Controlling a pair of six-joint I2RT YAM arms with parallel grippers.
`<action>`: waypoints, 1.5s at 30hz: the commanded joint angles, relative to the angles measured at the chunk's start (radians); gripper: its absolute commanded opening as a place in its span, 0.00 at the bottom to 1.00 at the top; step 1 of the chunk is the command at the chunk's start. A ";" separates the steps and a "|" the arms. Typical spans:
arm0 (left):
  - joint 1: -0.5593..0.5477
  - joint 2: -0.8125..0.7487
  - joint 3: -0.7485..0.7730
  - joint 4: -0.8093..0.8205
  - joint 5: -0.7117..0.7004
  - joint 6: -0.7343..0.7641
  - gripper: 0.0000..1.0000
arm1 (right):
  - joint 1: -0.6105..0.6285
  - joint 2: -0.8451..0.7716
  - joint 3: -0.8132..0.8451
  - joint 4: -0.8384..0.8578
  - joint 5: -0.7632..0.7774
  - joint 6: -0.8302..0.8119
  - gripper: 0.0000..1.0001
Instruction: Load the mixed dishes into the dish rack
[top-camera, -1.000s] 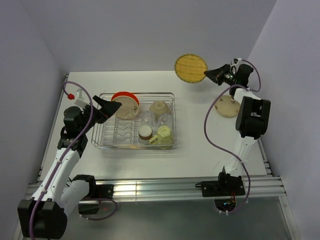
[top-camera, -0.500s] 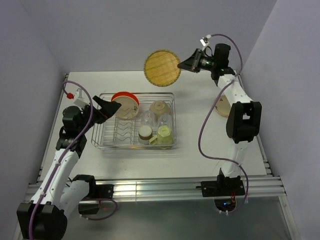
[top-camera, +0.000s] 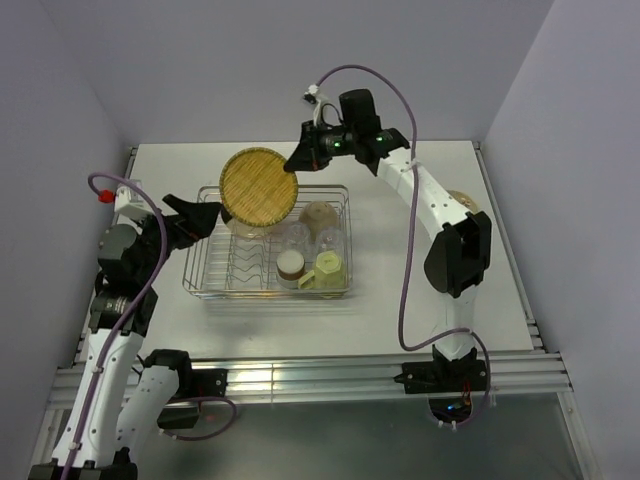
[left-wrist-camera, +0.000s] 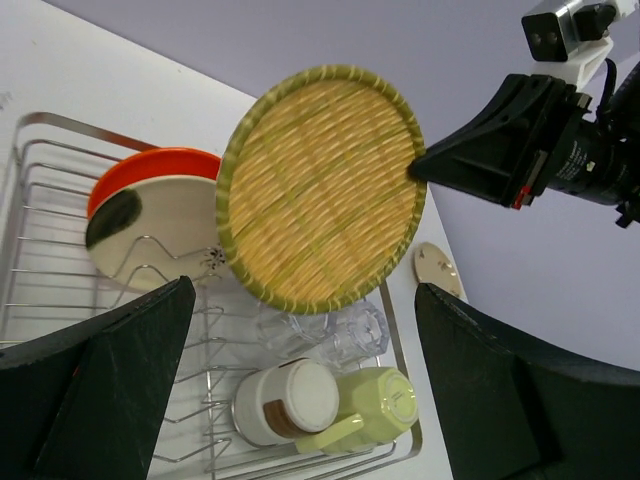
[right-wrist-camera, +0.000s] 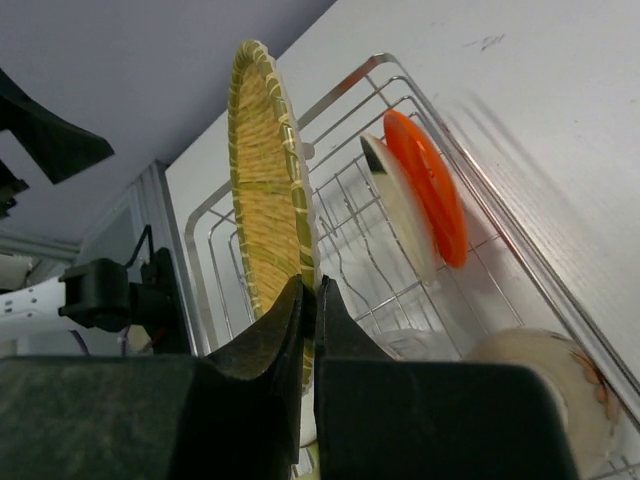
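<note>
My right gripper (top-camera: 297, 162) is shut on the rim of the yellow woven plate (top-camera: 259, 186), holding it on edge above the back left of the dish rack (top-camera: 265, 293). In the right wrist view the closed fingers pinch that plate (right-wrist-camera: 265, 190) over the wire dividers. An orange plate (left-wrist-camera: 150, 165) and a cream plate (left-wrist-camera: 170, 230) stand upright in the rack behind it. A green mug (top-camera: 327, 268), a brown and white cup (top-camera: 290, 265), clear cups (top-camera: 297, 237) and a beige bowl (top-camera: 318, 214) lie in the rack's right half. My left gripper (top-camera: 190, 222) hovers open and empty at the rack's left end.
A tan plate (left-wrist-camera: 437, 268) lies flat on the white table right of the rack, partly under the right arm. The right arm reaches across the back of the table. Walls close in on the left, back and right.
The right arm swung the yellow plate left from the back right corner to over the rack. The left gripper drew back left, away from the rack's plates.
</note>
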 joint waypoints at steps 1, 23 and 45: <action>-0.001 -0.060 0.029 -0.066 -0.086 0.051 0.99 | 0.068 -0.044 0.100 -0.063 0.084 -0.114 0.00; -0.001 -0.248 -0.046 -0.175 -0.200 0.060 0.99 | 0.283 0.040 0.199 -0.039 0.460 -0.533 0.00; -0.001 -0.246 -0.076 -0.155 -0.193 0.057 0.99 | 0.323 0.006 -0.097 0.095 0.346 -0.825 0.00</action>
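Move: Above the rack, the right hand holds the woven plate by its right rim. The free slot just on the robot's side of the cream plate lies about 13 cm left, 4 cm back and some 21 cm below that hand. Cream plate: 13 cm left and level; red plate: 13 cm left, 3 cm ahead; bowl: 5 cm right and level; all roughly 21 cm lower. From the left hand the slot is 10 cm ahead, 6 cm right, 22 cm below. Carrying the woven plate left over the rack towards the slot by the cream plate, the right hand goes about 9 cm left, easing back, slightly forward and back again, then sinks some 7 cm late on. Its wrist rolls the plate about 40 degrees towards upright, face to the robot, fingers dipping and grip kept. The left hand, empty and wide open, clears off back and left about 5 cm. ##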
